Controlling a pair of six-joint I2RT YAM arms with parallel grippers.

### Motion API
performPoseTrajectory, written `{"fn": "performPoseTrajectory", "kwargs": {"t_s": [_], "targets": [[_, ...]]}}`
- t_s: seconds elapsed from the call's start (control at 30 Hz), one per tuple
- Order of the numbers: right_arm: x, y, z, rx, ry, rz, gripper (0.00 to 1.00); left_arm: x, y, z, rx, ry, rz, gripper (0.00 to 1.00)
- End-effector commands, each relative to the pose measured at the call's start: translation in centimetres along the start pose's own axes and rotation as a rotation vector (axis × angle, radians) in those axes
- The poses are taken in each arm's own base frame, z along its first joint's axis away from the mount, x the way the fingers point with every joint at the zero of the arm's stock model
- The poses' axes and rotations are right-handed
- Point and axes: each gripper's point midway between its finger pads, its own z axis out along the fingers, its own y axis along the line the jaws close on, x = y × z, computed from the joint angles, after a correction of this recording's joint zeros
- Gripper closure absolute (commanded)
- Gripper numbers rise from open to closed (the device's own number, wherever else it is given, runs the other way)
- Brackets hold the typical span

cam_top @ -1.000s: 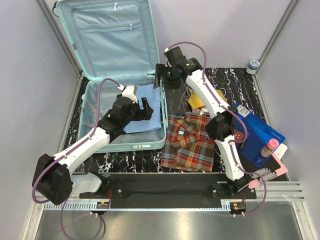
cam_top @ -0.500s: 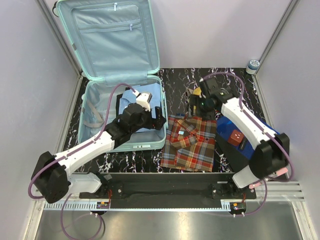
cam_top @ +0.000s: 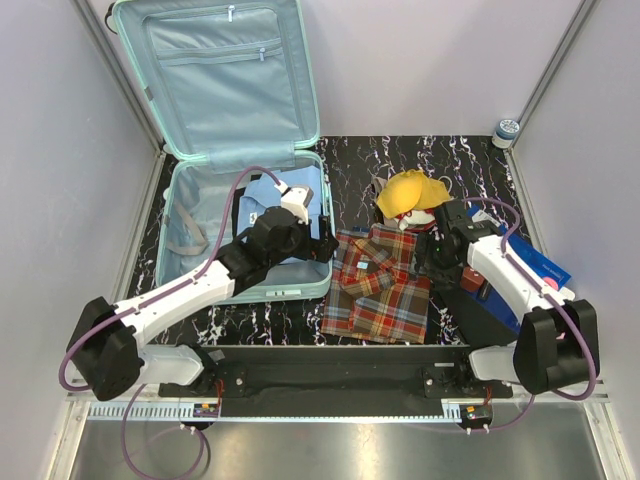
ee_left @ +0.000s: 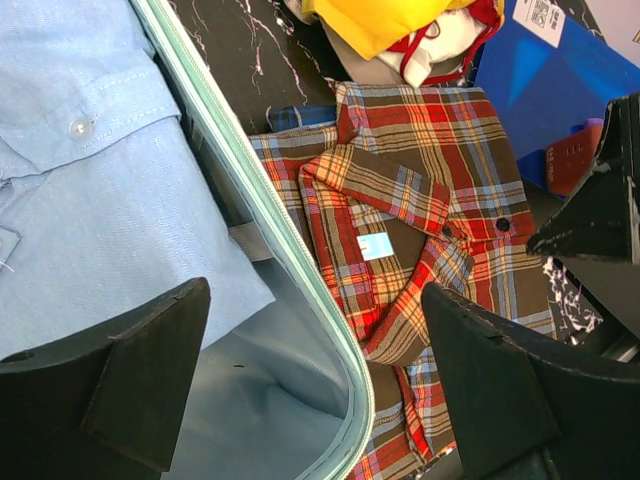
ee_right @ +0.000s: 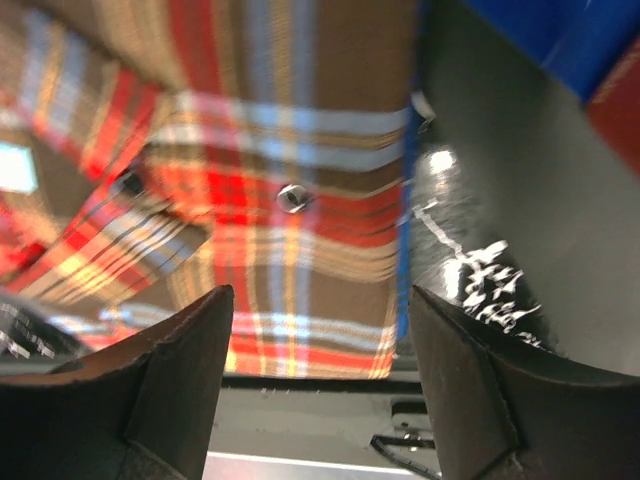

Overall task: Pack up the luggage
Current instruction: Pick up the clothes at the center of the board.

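The luggage [cam_top: 190, 215] is a mint-green suitcase lying open at the left, with its lid [cam_top: 225, 80] propped up at the back. A light blue shirt [ee_left: 90, 190] lies folded inside it. A red plaid shirt [cam_top: 378, 285] lies flat on the table just right of the suitcase. My left gripper [ee_left: 315, 330] hangs open over the suitcase's right rim [ee_left: 300, 250], empty, between the blue shirt and the plaid shirt [ee_left: 420, 200]. My right gripper [ee_right: 318, 320] is open and empty low over the plaid shirt's [ee_right: 280, 160] right edge.
A yellow garment [cam_top: 410, 190] sits bunched on white and red cloth behind the plaid shirt. A flat blue box [cam_top: 530, 265] lies at the right under the right arm. A small jar [cam_top: 507, 130] stands in the back right corner. The table top is black marble.
My left gripper moved right from over the blue shirt to the suitcase's right rim and opened wider. The right arm swung from the suitcase's back corner down to the plaid shirt's right edge.
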Motion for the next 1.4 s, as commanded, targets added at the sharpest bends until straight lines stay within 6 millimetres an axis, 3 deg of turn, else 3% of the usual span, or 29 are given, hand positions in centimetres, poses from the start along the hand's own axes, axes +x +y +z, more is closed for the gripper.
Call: {"fn": "performPoseTrajectory", "kwargs": {"t_s": [0.0,0.27,0.63,0.8,0.93,1.03,1.23,1.33,1.37], "targets": [[-0.8,0.1,0.7,-0.048,-0.020,0.004,0.25,-1.9,-0.7,-0.4,0.009,-0.051,-0.006,0.07],[-2.4,-0.6,2.7,-0.058,-0.035,0.048,0.36,-1.6,-1.0,-0.7,0.029,-0.039,-0.001,0.08],[-3.4,-1.3,4.8,-0.056,-0.021,0.086,0.41,-1.5,-1.1,-1.1,0.039,-0.032,0.011,0.07],[-3.0,-1.4,5.6,-0.057,0.003,0.091,0.55,-1.5,-1.0,-1.2,0.038,-0.033,0.012,0.07],[-3.2,-1.9,5.1,-0.045,-0.010,0.113,0.83,-1.1,-0.9,-1.1,0.035,-0.021,0.022,0.07],[-3.5,-3.4,4.3,0.019,-0.032,0.132,0.95,-1.0,-1.1,-0.9,0.044,-0.014,0.029,0.07],[-4.4,-6.2,2.8,0.111,-0.072,0.192,0.99,-1.5,-3.0,-0.1,0.084,-0.007,0.057,0.07],[-5.0,-7.8,2.0,0.150,-0.096,0.231,1.00,-1.8,-5.1,0.6,0.128,0.002,0.072,0.07],[-5.4,-8.3,1.7,0.172,-0.111,0.230,1.00,-1.1,-5.3,1.2,0.132,0.023,0.077,0.08]]}}
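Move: Your right gripper stands open about 5 cm above the plaid shirt near its right edge; the shirt's middle lies some 10 cm to its left and 2 cm back. The yellow hat lies about 18 cm ahead and 3 cm left, the red box about 10 cm to the right and nearly level with the gripper. From the left gripper the shirt's middle is about 13 cm right, 6 cm back and 15 cm below. Bring the right gripper down about 5 cm and forward some 3 cm, easing slightly right, onto the plaid shirt's right edge. Narrow the fingers on the way, then shut them low to pinch the edge; keep hold and drag it right, another 3 to 4 cm towards the red box, rising barely a centimetre and turning a little clockwise. ##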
